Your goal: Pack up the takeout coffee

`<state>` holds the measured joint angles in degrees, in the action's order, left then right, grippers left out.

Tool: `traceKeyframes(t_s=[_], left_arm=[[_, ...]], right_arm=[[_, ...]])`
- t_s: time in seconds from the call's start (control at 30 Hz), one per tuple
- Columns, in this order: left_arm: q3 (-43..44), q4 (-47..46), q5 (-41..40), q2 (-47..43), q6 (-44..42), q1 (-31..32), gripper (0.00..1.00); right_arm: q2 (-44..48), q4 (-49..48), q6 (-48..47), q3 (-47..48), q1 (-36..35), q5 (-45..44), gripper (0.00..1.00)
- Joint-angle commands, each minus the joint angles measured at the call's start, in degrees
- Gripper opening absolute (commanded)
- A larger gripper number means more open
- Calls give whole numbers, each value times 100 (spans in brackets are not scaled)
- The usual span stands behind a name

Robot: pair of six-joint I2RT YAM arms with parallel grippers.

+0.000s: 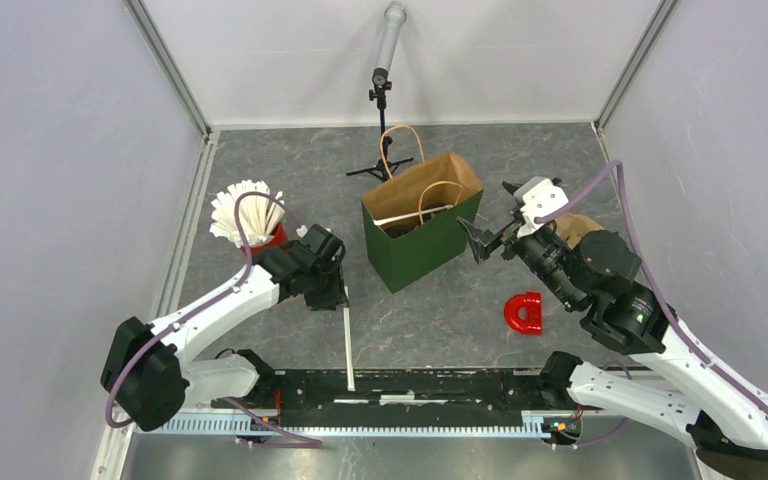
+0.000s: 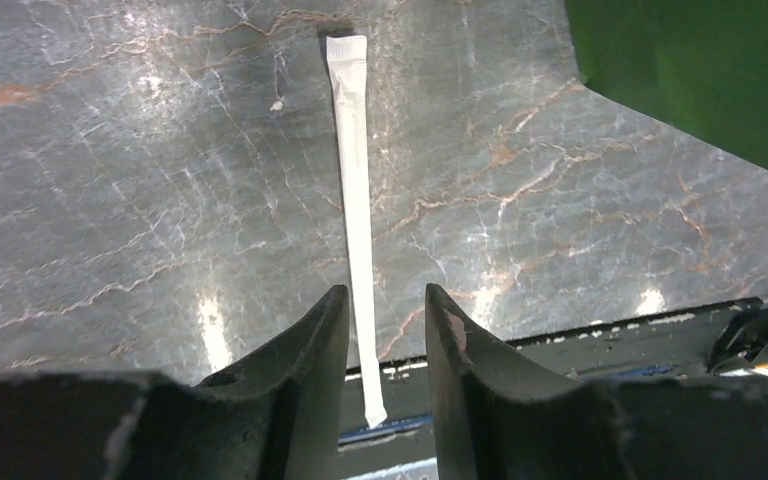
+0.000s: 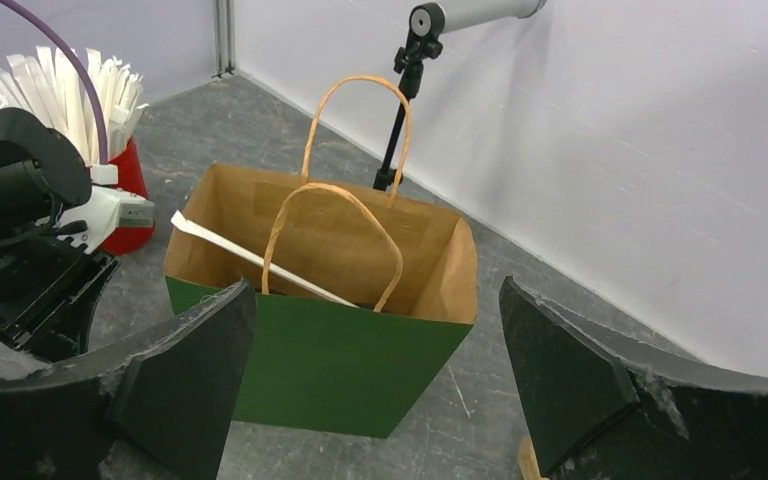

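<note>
The takeout coffee is in the green bag. The green paper bag [image 1: 422, 235] [image 3: 330, 355] stands open at mid-table, and one white wrapped stick [image 3: 250, 258] leans inside it. Another white stick [image 1: 348, 340] [image 2: 357, 200] lies flat on the table, its near end past the table edge. My left gripper [image 1: 341, 283] [image 2: 385, 292] hovers over this stick with its jaws apart. The stick runs between them, close to the left finger, and is not pinched. My right gripper [image 1: 473, 242] [image 3: 377, 290] stands wide open just right of the bag, facing it, with nothing in it.
A red cup [image 1: 272, 237] [image 3: 132, 185] full of white sticks stands left of the bag, behind my left wrist. A red U-shaped piece [image 1: 525, 313] lies at the front right. A brown cardboard thing [image 1: 578, 226] sits behind my right arm. A black tripod [image 1: 380, 150] stands behind the bag.
</note>
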<state>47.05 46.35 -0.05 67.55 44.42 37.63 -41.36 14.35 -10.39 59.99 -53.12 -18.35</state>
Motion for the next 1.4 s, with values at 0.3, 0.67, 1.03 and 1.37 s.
traceKeyframes(t_s=[0.3, 0.67, 1.03, 1.37], left_arm=[[-909, -1559, -287, 554, 229, 26, 39], [-753, -1496, -435, 1143, 43, 65, 37], [-517, -1388, -436, 1548, -138, 140, 21], [222, -347, -816, 1041, -557, 124, 2]], right_arm=[[-91, 426, 2, 509, -10, -256, 98], [-123, 454, -98, 452, -14, -251, 98], [85, 449, -174, 336, -14, -279, 98], [222, 301, -182, 226, -14, -327, 98]])
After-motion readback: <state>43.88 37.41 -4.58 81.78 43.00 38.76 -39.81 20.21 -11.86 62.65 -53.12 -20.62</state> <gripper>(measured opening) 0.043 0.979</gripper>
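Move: The wrapped straw lies almost lengthwise fore-and-aft under my left hand, 7 cm down; its middle is about 5 cm back and 1 cm right, so the stretch near its far end is right below my fingers. The green bag stands some 14 cm ahead and 17 cm right; the red straw holder is about 11 cm ahead and 15 cm left. From my right hand the straw's middle lies roughly 9 cm back, 27 cm left, 38 cm below. I sink my left hand about 7 cm almost straight down over the straw, fingers half open and astride it, easing about 1 cm forward as I near the table top. There I shut the fingers and pinch the straw a few centimetres short of its far end, then just start to rise, by half a centimetre or so. ##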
